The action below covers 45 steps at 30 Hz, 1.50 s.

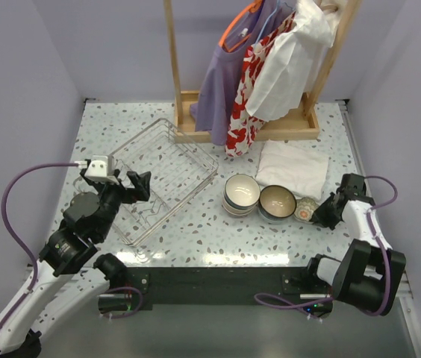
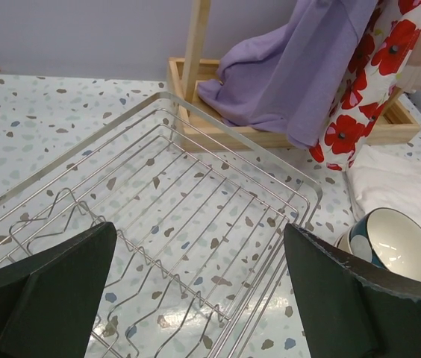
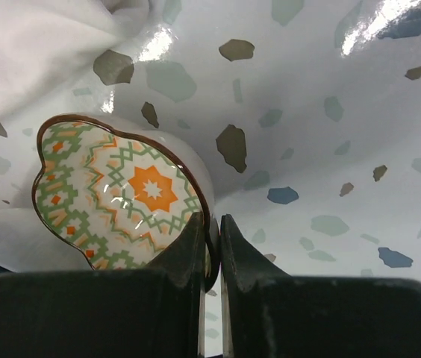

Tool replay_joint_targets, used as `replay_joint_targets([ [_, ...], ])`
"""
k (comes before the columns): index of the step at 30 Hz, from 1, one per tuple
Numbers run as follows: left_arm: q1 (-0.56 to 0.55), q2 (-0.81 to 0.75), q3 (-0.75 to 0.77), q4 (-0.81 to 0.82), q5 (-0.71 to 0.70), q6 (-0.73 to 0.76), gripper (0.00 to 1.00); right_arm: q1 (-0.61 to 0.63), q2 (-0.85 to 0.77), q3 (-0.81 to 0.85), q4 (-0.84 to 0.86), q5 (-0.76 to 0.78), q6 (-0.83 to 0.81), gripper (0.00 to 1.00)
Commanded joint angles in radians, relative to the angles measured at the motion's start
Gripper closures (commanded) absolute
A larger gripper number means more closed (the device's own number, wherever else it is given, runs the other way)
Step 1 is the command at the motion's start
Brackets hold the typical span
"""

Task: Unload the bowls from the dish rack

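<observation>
The silver wire dish rack (image 1: 167, 127) lies left of centre, and no bowl shows inside it (image 2: 195, 186). My left gripper (image 1: 130, 190) hovers over its near end, wide open with nothing between the fingers (image 2: 199, 239). A stack of bowls (image 1: 241, 192) with a dark-rimmed white one on top (image 2: 393, 242) stands right of the rack, and a beige bowl (image 1: 277, 201) sits beside it. Further right, my right gripper (image 1: 322, 212) is shut on the rim of a small bowl (image 1: 305, 208) with an orange and green star pattern inside (image 3: 121, 190); its jaws (image 3: 212, 231) pinch the rim, one inside and one outside.
A wooden clothes stand (image 1: 188, 112) with purple, red-flowered and white garments fills the back. A folded white cloth (image 1: 292, 165) lies behind the bowls, close to the small patterned one (image 3: 39, 52). Purple walls close in both sides.
</observation>
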Motion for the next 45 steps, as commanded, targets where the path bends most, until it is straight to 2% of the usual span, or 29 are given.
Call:
replay_joint_targets([
  [1, 0.004, -0.008, 0.015, -0.008, -0.025, 0.036, 0.0, -0.013, 0.004, -0.033, 0.047, 0.016, 0.042, 0.91],
  [3, 0.004, -0.008, 0.018, -0.008, -0.025, 0.036, 0.0, -0.021, -0.025, -0.029, 0.024, 0.059, 0.05, 0.74],
  [4, 0.004, -0.011, 0.019, -0.01, -0.025, 0.038, 0.0, -0.023, -0.04, -0.024, -0.003, 0.076, 0.05, 0.55],
  [6, 0.004, -0.01, 0.024, -0.008, -0.025, 0.038, 0.0, -0.024, -0.09, 0.002, -0.034, 0.111, 0.045, 0.44],
  [7, 0.004, -0.01, 0.025, -0.003, -0.023, 0.042, 0.0, -0.024, -0.104, 0.014, -0.065, 0.118, 0.045, 0.34],
  [12, 0.004, 0.001, 0.047, 0.003, -0.025, 0.068, 0.0, -0.024, -0.158, 0.091, -0.139, 0.099, 0.033, 0.15],
  [18, 0.002, 0.019, 0.084, 0.004, -0.085, 0.12, 0.0, -0.004, -0.175, 0.283, -0.237, 0.193, -0.005, 0.01],
  [22, 0.004, 0.015, 0.107, -0.003, -0.157, 0.183, 0.0, 0.049, -0.167, 0.501, -0.301, 0.259, -0.073, 0.01],
  [25, 0.004, -0.003, 0.119, -0.006, -0.21, 0.228, 0.0, 0.109, -0.178, 0.661, -0.333, 0.363, -0.125, 0.01],
  [29, 0.004, -0.04, 0.123, -0.002, -0.282, 0.265, 0.0, 0.195, -0.232, 0.78, -0.324, 0.506, -0.189, 0.01],
  [33, 0.004, -0.1, 0.113, 0.029, -0.347, 0.323, 0.0, 0.243, -0.377, 0.713, -0.216, 0.531, -0.212, 0.01],
  [42, 0.004, -0.204, 0.088, 0.033, -0.422, 0.372, 0.0, 0.247, -0.757, 0.394, 0.061, 0.451, -0.206, 0.01],
  [45, 0.004, -0.224, 0.067, 0.049, -0.431, 0.387, 0.0, 0.249, -0.793, 0.346, 0.088, 0.451, -0.209, 0.01],
])
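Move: The small flower-patterned bowl is pinched by its near right rim in the right fingers, its middle about 3 cm ahead and 4 cm to their left. The dark-rimmed bowl stands some 13 cm left and 4 cm ahead, the white bowl stack about 28 cm left and 7 cm ahead, and the middle of the white cloth 19 cm ahead and 8 cm left. For the empty left hand, the small bowl is roughly level ahead, some 60 cm right and 28 cm below. The small bowl's rim is let go as the right fingers open from nearly shut to wide; that hand then climbs away from it about 30 cm, easing forward, then drawing back, while the wrist tips up from pointing down to nearly level. Late on, the empty, open left hand swings about 11 cm left and somewhat up over the dish rack, turning counter-clockwise. ##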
